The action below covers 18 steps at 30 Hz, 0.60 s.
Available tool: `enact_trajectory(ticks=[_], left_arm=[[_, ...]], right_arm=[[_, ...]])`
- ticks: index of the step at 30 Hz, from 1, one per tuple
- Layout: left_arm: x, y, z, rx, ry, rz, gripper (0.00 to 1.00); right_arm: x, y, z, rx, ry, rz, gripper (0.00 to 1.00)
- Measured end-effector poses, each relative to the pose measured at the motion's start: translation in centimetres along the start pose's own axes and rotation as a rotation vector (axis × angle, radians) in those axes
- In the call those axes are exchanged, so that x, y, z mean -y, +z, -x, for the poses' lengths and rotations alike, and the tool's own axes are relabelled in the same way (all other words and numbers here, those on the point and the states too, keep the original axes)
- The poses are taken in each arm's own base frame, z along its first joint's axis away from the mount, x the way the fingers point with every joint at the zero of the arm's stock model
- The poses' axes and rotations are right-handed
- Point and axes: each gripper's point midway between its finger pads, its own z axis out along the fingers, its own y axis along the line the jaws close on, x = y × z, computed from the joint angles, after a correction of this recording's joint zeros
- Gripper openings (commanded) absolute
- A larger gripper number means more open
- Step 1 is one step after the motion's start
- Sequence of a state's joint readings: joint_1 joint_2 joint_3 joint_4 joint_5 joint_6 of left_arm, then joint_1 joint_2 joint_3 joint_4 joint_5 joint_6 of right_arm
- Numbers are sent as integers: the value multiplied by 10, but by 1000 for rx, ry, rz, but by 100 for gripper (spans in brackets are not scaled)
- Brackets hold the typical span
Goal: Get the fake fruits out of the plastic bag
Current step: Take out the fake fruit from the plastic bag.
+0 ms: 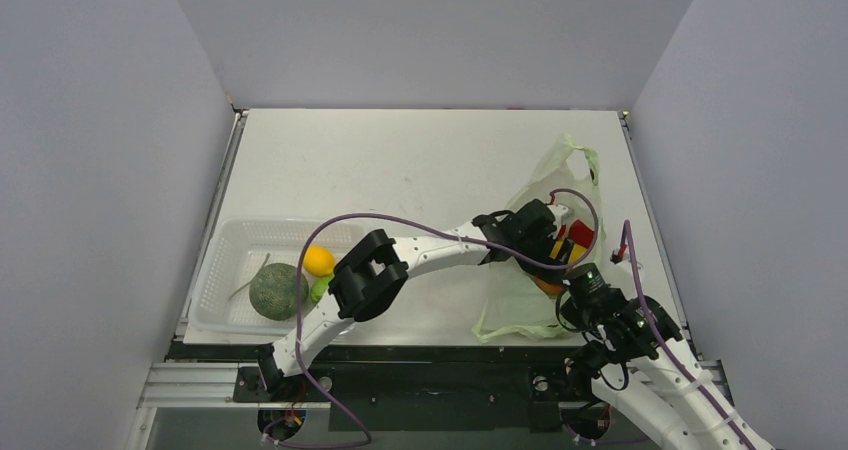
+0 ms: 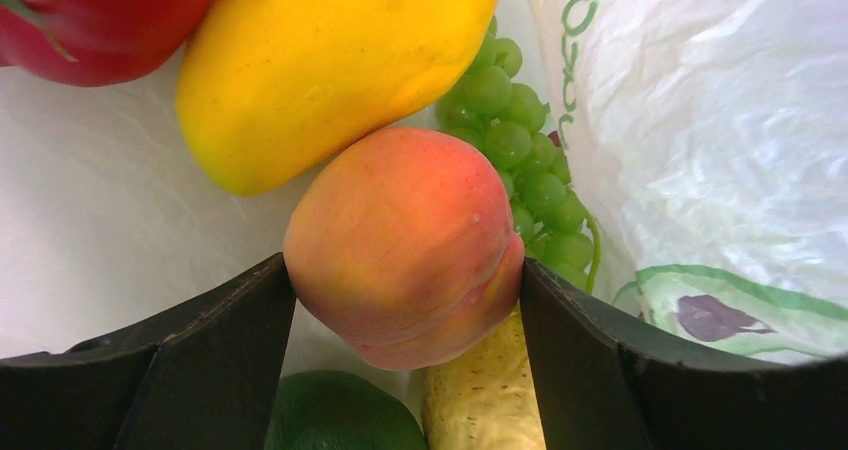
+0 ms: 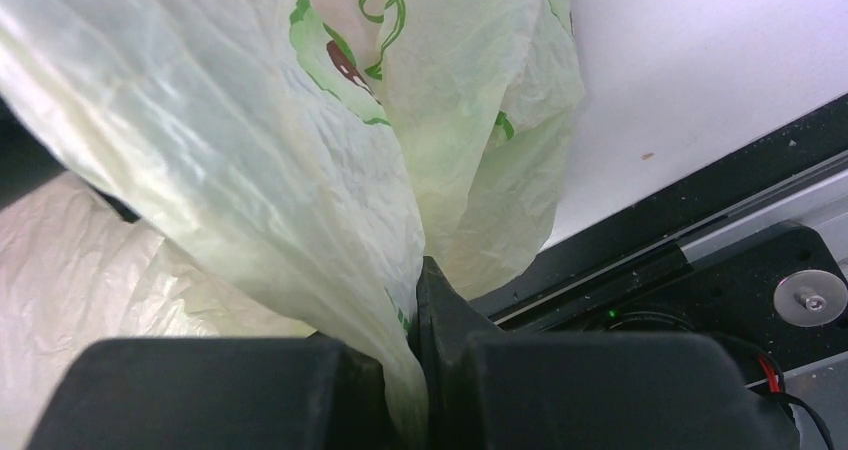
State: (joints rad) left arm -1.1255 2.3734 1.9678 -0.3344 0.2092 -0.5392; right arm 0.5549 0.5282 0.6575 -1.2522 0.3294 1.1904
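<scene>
The pale yellow-green plastic bag [image 1: 515,305] lies at the front right of the table. My left gripper [image 1: 555,245] reaches into its mouth and is shut on an orange-pink peach [image 2: 400,240], a finger touching each side. Around it inside the bag [image 2: 720,120] lie a yellow mango [image 2: 330,60], a red fruit [image 2: 100,15], green grapes [image 2: 530,170], a dark green fruit [image 2: 340,415] and a pale yellow piece [image 2: 485,400]. My right gripper [image 1: 578,288] is shut on a fold of the bag [image 3: 250,150] at its near edge, its jaws [image 3: 412,300] pinching the film.
A clear latticed basket [image 1: 230,260] stands at the front left and holds a yellow fruit [image 1: 319,260], a green melon [image 1: 277,291] and a small light green fruit [image 1: 320,288]. The table's black front rail [image 3: 700,210] runs just below the bag.
</scene>
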Motion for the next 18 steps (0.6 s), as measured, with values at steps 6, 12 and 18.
enact_trajectory(ticks=[6, 12, 18], left_arm=[[7, -16, 31, 33, -2, -22, 0], [20, -32, 48, 63, 3, -51, 0], [35, -73, 55, 89, 11, -65, 0]], right_arm=[[-4, 1, 4, 12, -10, -4, 0], [-7, -2, 13, 44, -15, 4, 0], [-6, -5, 23, 91, -12, -1, 0]])
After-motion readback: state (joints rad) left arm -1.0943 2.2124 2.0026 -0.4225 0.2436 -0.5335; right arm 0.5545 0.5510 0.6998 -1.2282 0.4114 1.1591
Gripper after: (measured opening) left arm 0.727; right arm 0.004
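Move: Some 58 cm to the left of the left hand, which already holds the peach, sits the white basket, about level with it fore and aft and 2 cm lower. Inside the bag the mango lies about 4 cm ahead and 4 cm right of that hand, the grapes 5 cm right and level, the nearer tomato 9 cm ahead and 2 cm right, all slightly lower. From the right hand, the basket is roughly 57 cm left, 9 cm ahead and 6 cm lower. Lifting the peach away from the mango and grapes, the left hand climbs about 10 cm, bulging some 2 cm forward on the way and starting to swing left towards the basket near the end; its fingers keep their grip. The right hand still pinches the bag's edge and eases about 1.5 cm forward and as much up. ##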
